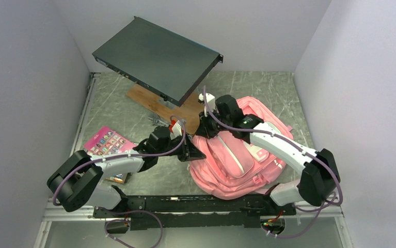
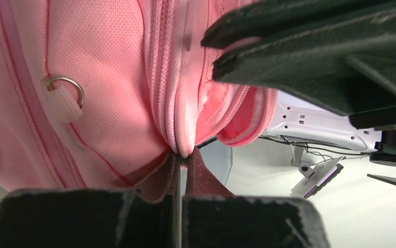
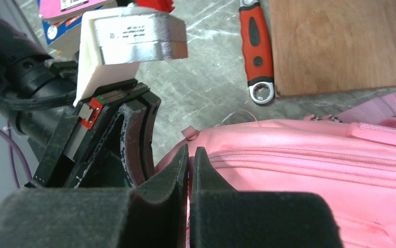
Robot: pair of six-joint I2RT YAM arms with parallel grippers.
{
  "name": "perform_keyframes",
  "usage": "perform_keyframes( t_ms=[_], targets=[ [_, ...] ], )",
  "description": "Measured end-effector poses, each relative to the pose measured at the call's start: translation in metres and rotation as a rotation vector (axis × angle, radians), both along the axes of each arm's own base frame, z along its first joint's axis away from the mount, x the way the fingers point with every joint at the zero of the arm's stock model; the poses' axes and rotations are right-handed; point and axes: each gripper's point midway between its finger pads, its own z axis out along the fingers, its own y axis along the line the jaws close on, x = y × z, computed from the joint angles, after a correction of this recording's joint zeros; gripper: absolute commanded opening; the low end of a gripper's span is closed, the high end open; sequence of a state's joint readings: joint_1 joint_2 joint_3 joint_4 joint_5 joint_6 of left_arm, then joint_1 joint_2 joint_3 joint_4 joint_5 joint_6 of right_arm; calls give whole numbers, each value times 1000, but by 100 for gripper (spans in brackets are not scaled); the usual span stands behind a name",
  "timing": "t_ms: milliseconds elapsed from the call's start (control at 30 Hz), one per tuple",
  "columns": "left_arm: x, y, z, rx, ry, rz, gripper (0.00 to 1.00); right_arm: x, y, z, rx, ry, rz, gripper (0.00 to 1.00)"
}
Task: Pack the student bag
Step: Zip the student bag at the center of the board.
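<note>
The student bag [image 1: 239,160], a soft pink backpack, lies flat right of centre. My left gripper [image 1: 190,153] is at its left edge, shut on a fold of pink fabric beside a zip [image 2: 184,154]. My right gripper [image 1: 204,130] is just behind it at the bag's upper left corner, and its jaws are closed on the pink edge [image 3: 191,154]. The two grippers are nearly touching; the right one's dark fingers [image 2: 309,46] fill the upper right of the left wrist view. The bag also shows in the left wrist view [image 2: 108,77] and the right wrist view [image 3: 309,165].
A dark flat rack unit [image 1: 157,57] hangs tilted over a wooden board [image 1: 171,107] at the back. A red-handled wrench [image 3: 257,51] lies by the board. A pink book [image 1: 108,142] lies at the left. Walls close in on both sides.
</note>
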State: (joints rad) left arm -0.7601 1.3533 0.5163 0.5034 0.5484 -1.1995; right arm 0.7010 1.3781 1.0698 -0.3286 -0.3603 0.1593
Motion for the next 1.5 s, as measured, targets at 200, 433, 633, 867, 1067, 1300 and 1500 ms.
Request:
perform_keyframes(
  t_ms=[200, 433, 633, 867, 1067, 1300, 1500],
  targets=[
    [-2, 7, 4, 9, 3, 5, 0, -28, 8, -7, 60, -19, 107, 0],
    [-9, 19, -5, 36, 31, 17, 0, -62, 11, -23, 135, -113, 217, 0],
    [-10, 34, -8, 55, 42, 42, 0, -80, 12, -18, 169, -330, 312, 0],
    [-7, 48, -3, 65, 15, 57, 0, -91, 14, -12, 195, -482, 360, 0],
    [-4, 58, -16, 117, 39, 58, 0, -102, 27, -29, 179, -467, 383, 0],
    [13, 75, -19, 157, 71, 112, 0, -128, 27, -54, 88, -459, 482, 0],
    [29, 85, -9, 188, 36, 131, 0, -127, 22, -48, 72, -506, 466, 0]
  ],
)
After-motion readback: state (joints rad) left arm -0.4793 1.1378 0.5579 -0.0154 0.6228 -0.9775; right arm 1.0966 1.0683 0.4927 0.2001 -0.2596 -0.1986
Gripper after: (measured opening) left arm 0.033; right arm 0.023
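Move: The right gripper is shut on the student bag's zipper pull; the near-left stretch of the bag edge, where the pull is taken, lies about 17 cm back, 3 cm left and 5 cm lower. The wrench is some 11 cm to this hand's left, 2 cm farther out and 14 cm below; the wooden board lies 12 cm ahead, 13 cm left. From the left gripper, which pinches the bag's side, the pull is about 8 cm ahead, 1 cm right and 3 cm above. Draw the right gripper back about 13 cm along the bag's zipper edge towards its near end, passing the left gripper and sinking, most of all late on; keep the fingers shut and turn the wrist counter-clockwise so they point flatter and more to the left. Meanwhile keep the left gripper's pinch on the bag's side and haul it some 8 cm left, easing forward at the end. ##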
